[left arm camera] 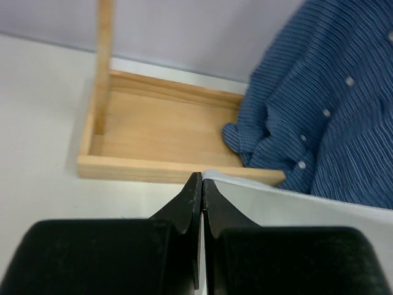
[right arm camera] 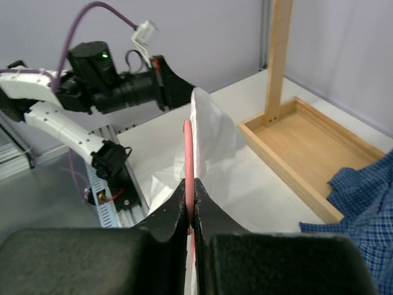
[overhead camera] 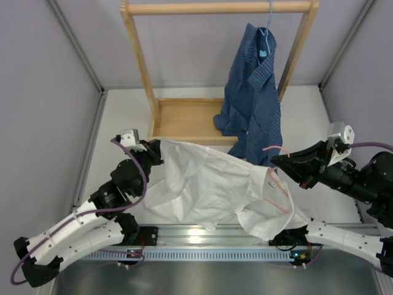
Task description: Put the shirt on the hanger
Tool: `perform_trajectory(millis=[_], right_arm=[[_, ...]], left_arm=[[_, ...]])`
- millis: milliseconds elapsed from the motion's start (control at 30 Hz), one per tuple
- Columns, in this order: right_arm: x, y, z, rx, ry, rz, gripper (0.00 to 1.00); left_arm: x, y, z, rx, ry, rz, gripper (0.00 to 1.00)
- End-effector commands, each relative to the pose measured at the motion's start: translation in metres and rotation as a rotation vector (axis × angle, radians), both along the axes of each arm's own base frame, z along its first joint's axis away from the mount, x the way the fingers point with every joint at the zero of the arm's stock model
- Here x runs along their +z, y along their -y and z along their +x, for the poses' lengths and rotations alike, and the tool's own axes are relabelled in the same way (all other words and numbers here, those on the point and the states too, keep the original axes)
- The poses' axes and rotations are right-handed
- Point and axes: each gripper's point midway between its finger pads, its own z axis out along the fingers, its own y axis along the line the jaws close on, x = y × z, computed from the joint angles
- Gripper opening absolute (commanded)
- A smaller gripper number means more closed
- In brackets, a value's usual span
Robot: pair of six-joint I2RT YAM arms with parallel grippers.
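Observation:
The white shirt (overhead camera: 202,184) hangs stretched between my two grippers above the table. My left gripper (overhead camera: 158,149) is shut on its upper left edge; in the left wrist view the closed fingertips (left arm camera: 202,179) pinch the hem, and the cloth (left arm camera: 307,209) runs off to the right. The pink wire hanger (overhead camera: 277,187) lies partly inside the shirt's collar end, its hook by my right gripper (overhead camera: 274,161). In the right wrist view that gripper (right arm camera: 190,184) is shut on the pink wire (right arm camera: 188,147), with the shirt (right arm camera: 215,141) draped beyond it.
A wooden rack with a tray base (overhead camera: 184,120) and a top rail (overhead camera: 215,7) stands at the back. A dark blue checked shirt (overhead camera: 255,92) hangs from it on a light blue hanger (overhead camera: 265,37), reaching down close to the white shirt. Grey walls close in both sides.

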Motion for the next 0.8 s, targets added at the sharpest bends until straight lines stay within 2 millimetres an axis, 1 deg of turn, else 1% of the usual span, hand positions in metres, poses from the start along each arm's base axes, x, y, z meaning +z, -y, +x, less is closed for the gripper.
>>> perform_trajectory(millis=[0,33,133,200,233,367,500,533,600,633,667,700,733,767], right_arm=[[0.007,0.021,0.016,-0.135,0.017,0.042,0.00],[0.007,0.025,0.017,-0.157,0.015,0.050,0.00],[0.003,0.028,0.022,-0.186,0.003,0.053,0.00],[-0.001,0.027,0.024,-0.197,-0.002,0.045,0.00],[-0.001,0.028,0.024,-0.199,-0.002,0.045,0.00],[-0.001,0.031,0.023,-0.204,-0.003,0.055,0.00],[-0.003,0.038,0.026,-0.241,-0.017,0.073,0.00],[-0.005,0.039,0.025,-0.242,-0.018,0.074,0.00],[-0.006,0.037,0.025,-0.233,-0.022,0.075,0.00],[-0.009,0.034,0.025,-0.228,-0.025,0.070,0.00],[-0.010,0.030,0.026,-0.220,-0.030,0.069,0.00],[-0.011,0.022,0.025,-0.192,-0.031,0.062,0.00],[-0.008,0.016,0.025,-0.178,-0.028,0.067,0.00],[-0.007,0.011,0.026,-0.167,-0.029,0.064,0.00]], left_arm=[[0.015,-0.062,0.000,0.332,-0.054,-0.093,0.00],[0.015,-0.074,-0.001,0.395,-0.058,-0.089,0.00],[0.017,-0.091,-0.004,0.477,-0.075,-0.113,0.00],[0.013,-0.099,-0.007,0.521,-0.099,-0.110,0.00],[0.017,-0.102,-0.006,0.543,-0.099,-0.115,0.00],[0.019,-0.112,-0.007,0.589,-0.118,-0.112,0.00],[0.019,-0.136,-0.010,0.684,-0.144,-0.109,0.00],[0.020,-0.140,-0.011,0.690,-0.142,-0.116,0.00],[0.019,-0.140,-0.009,0.672,-0.147,-0.118,0.00],[0.025,-0.137,-0.005,0.652,-0.125,-0.157,0.00],[0.026,-0.131,-0.003,0.611,-0.112,-0.160,0.00],[0.028,-0.118,0.000,0.524,-0.115,-0.138,0.00],[0.031,-0.111,0.001,0.482,-0.112,-0.144,0.00],[0.041,-0.103,0.003,0.432,-0.088,-0.142,0.00]])
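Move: My right hand holds the hanger near its hook, the hanger's middle about 8 cm below and 5 cm behind these fingers. My left hand already pinches the white shirt's edge; from it the hanger lies some 45 cm right, 12 cm back and a little above. The bulk of the shirt is roughly 22 cm right, 14 cm back and 14 cm below the left hand. The rack base sits about 25 cm ahead of it, 8 cm right and 27 cm lower. Keeping the shirt's edge pinched, I drag it about 12 cm to my left, away from the hanger, swinging my left wrist some 30 degrees counter-clockwise and tipping it slightly down. My right hand keeps its grip on the hanger and eases a few centimetres forward and right, sinking a little and turning slightly clockwise. ##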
